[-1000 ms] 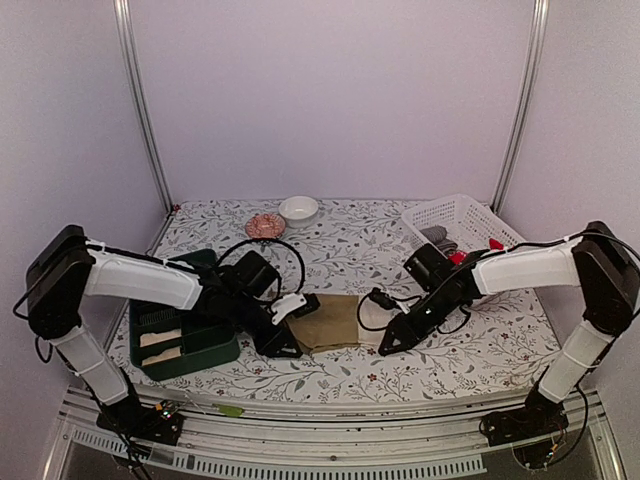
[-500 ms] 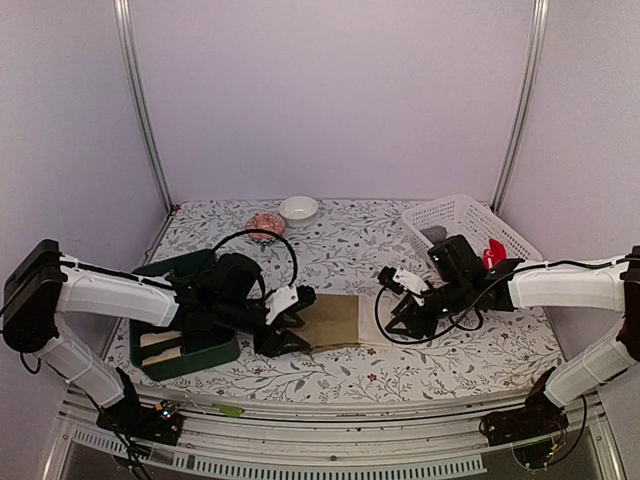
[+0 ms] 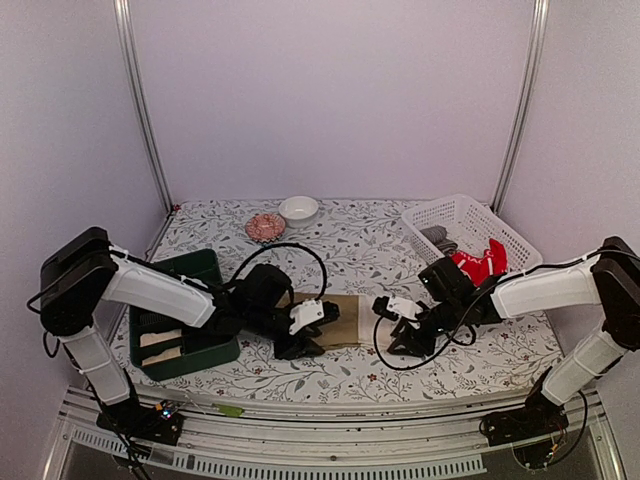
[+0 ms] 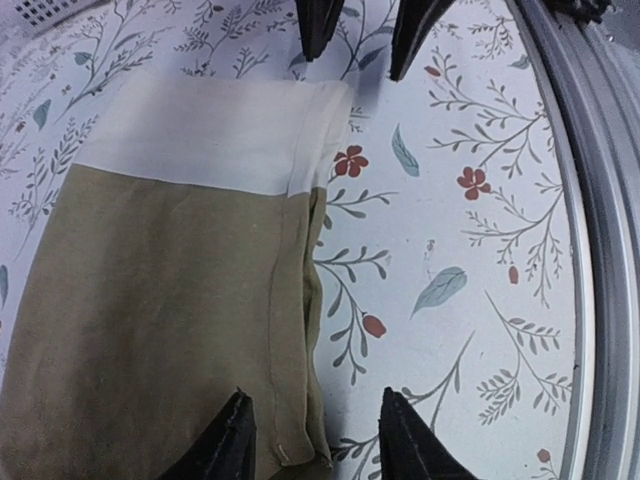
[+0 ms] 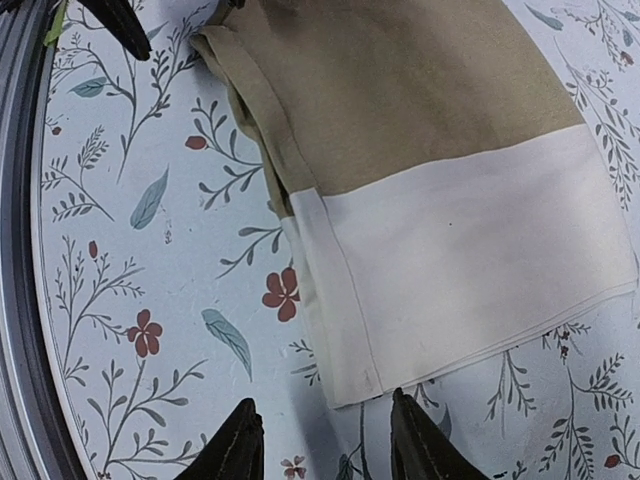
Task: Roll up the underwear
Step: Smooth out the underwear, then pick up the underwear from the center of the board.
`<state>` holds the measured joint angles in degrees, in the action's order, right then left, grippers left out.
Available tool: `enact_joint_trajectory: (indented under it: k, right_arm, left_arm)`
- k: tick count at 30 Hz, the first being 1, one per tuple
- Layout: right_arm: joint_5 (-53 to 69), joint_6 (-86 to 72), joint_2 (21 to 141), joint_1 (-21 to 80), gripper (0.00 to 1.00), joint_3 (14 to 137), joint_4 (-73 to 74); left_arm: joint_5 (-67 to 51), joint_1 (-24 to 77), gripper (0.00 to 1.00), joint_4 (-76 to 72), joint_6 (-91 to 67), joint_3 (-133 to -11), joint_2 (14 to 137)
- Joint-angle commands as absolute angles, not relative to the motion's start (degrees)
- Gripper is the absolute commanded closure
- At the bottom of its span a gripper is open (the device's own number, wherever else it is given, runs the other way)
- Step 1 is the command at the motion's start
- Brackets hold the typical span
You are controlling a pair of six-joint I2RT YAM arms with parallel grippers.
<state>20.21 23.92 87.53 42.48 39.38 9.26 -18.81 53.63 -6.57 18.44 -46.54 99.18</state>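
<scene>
A khaki-tan underwear (image 3: 338, 318) with a cream waistband (image 4: 210, 135) lies flat in the middle of the table. My left gripper (image 4: 315, 425) is open at its tan end. One finger (image 4: 238, 435) is over the cloth and the other is over the bare table, so the folded near edge lies between them. My right gripper (image 5: 325, 435) is open just off the cream corner (image 5: 370, 385), holding nothing. The two grippers (image 3: 298, 345) (image 3: 395, 338) face each other across the garment. A red underwear (image 3: 480, 262) and a grey one (image 3: 437, 238) sit in the white basket.
The white basket (image 3: 455, 212) stands at the back right. A dark green bin (image 3: 200, 345) holding a cream piece (image 3: 160, 340) is at the left. A white bowl (image 3: 298, 208) and a pinkish dish (image 3: 265, 226) are at the back. The metal table rail (image 4: 600, 200) runs close by.
My left gripper has moved right along the garment's near edge. The right gripper pulled back, then returned towards the cream corner. Both jaws now stand apart.
</scene>
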Motion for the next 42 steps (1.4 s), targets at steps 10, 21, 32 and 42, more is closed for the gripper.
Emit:
enact_joint_trajectory:
  k: [10, 21, 32, 42]
  right_arm:
    - [16.12, 26.88, 90.62, 45.90, 0.58, 37.30, 5.21]
    - [7.11, 27.51, 89.41, 49.63, 0.69, 36.75, 2.75]
    - [6.27, 26.91, 94.47, 50.47, 0.76, 37.62, 1.99]
    - [9.84, 21.85, 91.98, 52.16, 1.00, 37.51, 7.44]
  left_arm:
    - [-17.93, 55.41, 0.86, -4.14, 21.43, -48.59, 104.60]
    - [-17.34, 55.46, 0.96, -2.61, 22.26, -47.69, 103.95]
    - [-16.95, 55.37, 0.98, -2.20, 21.96, -46.82, 102.80]
    - [-17.24, 55.37, 1.00, -1.62, 21.58, -44.90, 99.75]
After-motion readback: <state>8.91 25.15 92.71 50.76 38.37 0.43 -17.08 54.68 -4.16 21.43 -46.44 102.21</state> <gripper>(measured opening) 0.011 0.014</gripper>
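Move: The folded underwear's near edge, on its tan part, is about 3 cm below my left hand and 1 cm back; the cloth's middle lies some 8 cm ahead and 6 cm to the right, and the green tray's middle 9 cm ahead and 28 cm left. For my right hand, the near edge of the white waistband is 2 cm to the left and 2 cm down, while the white basket sits roughly 30 cm ahead and 23 cm right. I pinch the near edge with both hands. My left goes down about 3 cm, shuts its half-open fingers on the tan hem and holds there, easing back and left slightly at the end. My right sinks some 2 cm while drawing back a little, then slides about 2 cm left and a little forward, tilting its fingertips roughly 10 degrees outward before closing them on the waistband near its corner. ##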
